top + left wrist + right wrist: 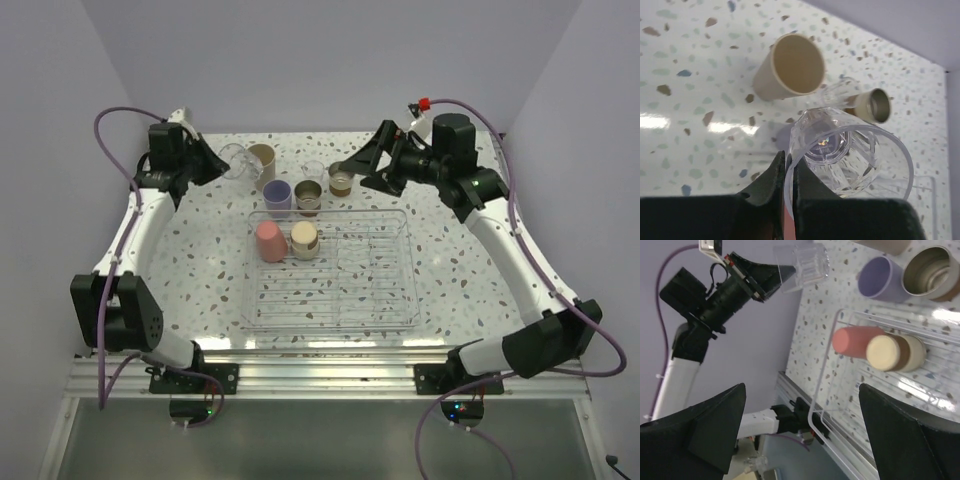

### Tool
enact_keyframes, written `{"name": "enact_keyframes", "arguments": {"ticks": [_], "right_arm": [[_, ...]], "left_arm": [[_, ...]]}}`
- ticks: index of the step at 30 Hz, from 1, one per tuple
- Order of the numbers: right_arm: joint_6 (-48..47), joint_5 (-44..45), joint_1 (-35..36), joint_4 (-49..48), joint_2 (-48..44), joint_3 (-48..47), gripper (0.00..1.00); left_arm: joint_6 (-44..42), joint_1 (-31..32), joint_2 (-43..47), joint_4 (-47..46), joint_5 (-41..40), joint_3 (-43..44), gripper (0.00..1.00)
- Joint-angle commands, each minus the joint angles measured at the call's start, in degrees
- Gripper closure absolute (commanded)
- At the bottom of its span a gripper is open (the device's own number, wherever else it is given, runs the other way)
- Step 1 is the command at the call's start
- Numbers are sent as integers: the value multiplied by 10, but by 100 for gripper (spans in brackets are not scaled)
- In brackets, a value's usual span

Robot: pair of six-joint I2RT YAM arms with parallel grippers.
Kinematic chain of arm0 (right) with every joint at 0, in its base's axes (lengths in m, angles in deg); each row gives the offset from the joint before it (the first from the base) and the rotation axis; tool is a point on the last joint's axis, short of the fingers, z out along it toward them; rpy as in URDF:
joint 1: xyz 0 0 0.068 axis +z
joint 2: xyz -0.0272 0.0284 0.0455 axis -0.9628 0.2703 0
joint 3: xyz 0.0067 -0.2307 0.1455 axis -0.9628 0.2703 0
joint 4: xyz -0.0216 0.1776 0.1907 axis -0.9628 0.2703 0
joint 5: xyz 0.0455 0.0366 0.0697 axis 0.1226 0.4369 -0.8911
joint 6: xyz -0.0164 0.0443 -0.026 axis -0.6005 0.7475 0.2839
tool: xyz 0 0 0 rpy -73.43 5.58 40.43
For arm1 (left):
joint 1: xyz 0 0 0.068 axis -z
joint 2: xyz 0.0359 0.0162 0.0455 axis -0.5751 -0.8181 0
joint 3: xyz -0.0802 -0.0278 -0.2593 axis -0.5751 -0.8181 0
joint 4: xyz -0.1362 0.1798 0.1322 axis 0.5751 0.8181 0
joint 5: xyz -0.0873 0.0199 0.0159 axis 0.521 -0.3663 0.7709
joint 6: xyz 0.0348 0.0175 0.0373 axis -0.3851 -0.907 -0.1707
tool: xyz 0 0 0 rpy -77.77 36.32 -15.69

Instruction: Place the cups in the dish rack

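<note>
My left gripper [787, 176] is shut on the rim of a clear cup [850, 155], which it holds tilted above the table at the back left [235, 160]. To its right stand a tall beige cup [263, 160], a lavender cup [277, 195], two steel cups [309, 198] [341, 181] and a second clear cup [840, 92]. The dish rack [400, 300] holds an upturned coral-pink cup [270, 241] and an upturned steel cup with a tan base [304, 238]. My right gripper [352, 167] stands open high above the table, with nothing between its fingers [715, 425].
The rack's near left corner rim [822, 390] reaches close to the table's front rail. Lavender walls close in the table at the back and sides. Speckled tabletop shows on both sides of the rack.
</note>
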Motion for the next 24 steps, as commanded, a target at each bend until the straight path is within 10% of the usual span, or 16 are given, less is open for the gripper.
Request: {"name": "enact_keyframes", "arguments": {"ticks": [1, 12, 24], "right_arm": [[103, -94, 6, -171, 29, -4, 2], [235, -113, 43, -332, 92, -34, 2], [278, -93, 62, -398, 128, -37, 2]], "left_arm": [[74, -3, 59, -108, 119, -30, 100], [423, -3, 111, -603, 353, -173, 100], [485, 41, 111, -670, 353, -169, 100]]}}
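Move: The clear cup, pinched by its rim in the left fingers, is to go to the open right gripper, which waits about 32 cm to the left hand's right, 12 cm back and 12 cm above. From the right hand the clear cup is some 27 cm left, 15 cm ahead and 15 cm below. Near the left hand stand the tall beige cup, 12 cm ahead and 6 cm right, and the purple cup, 5 cm ahead and 10 cm right, both some 17 cm below. The clear cup, still pinched by its rim, is carried up about 16 cm, to the right and somewhat back by the left hand, which swings right and rolls its left side down as the fingers level out, turning the cup's base towards the right gripper. The right hand comes to meet it, some 8 cm left and 6 cm up, rolling its left side up, fingers kept wide open. ##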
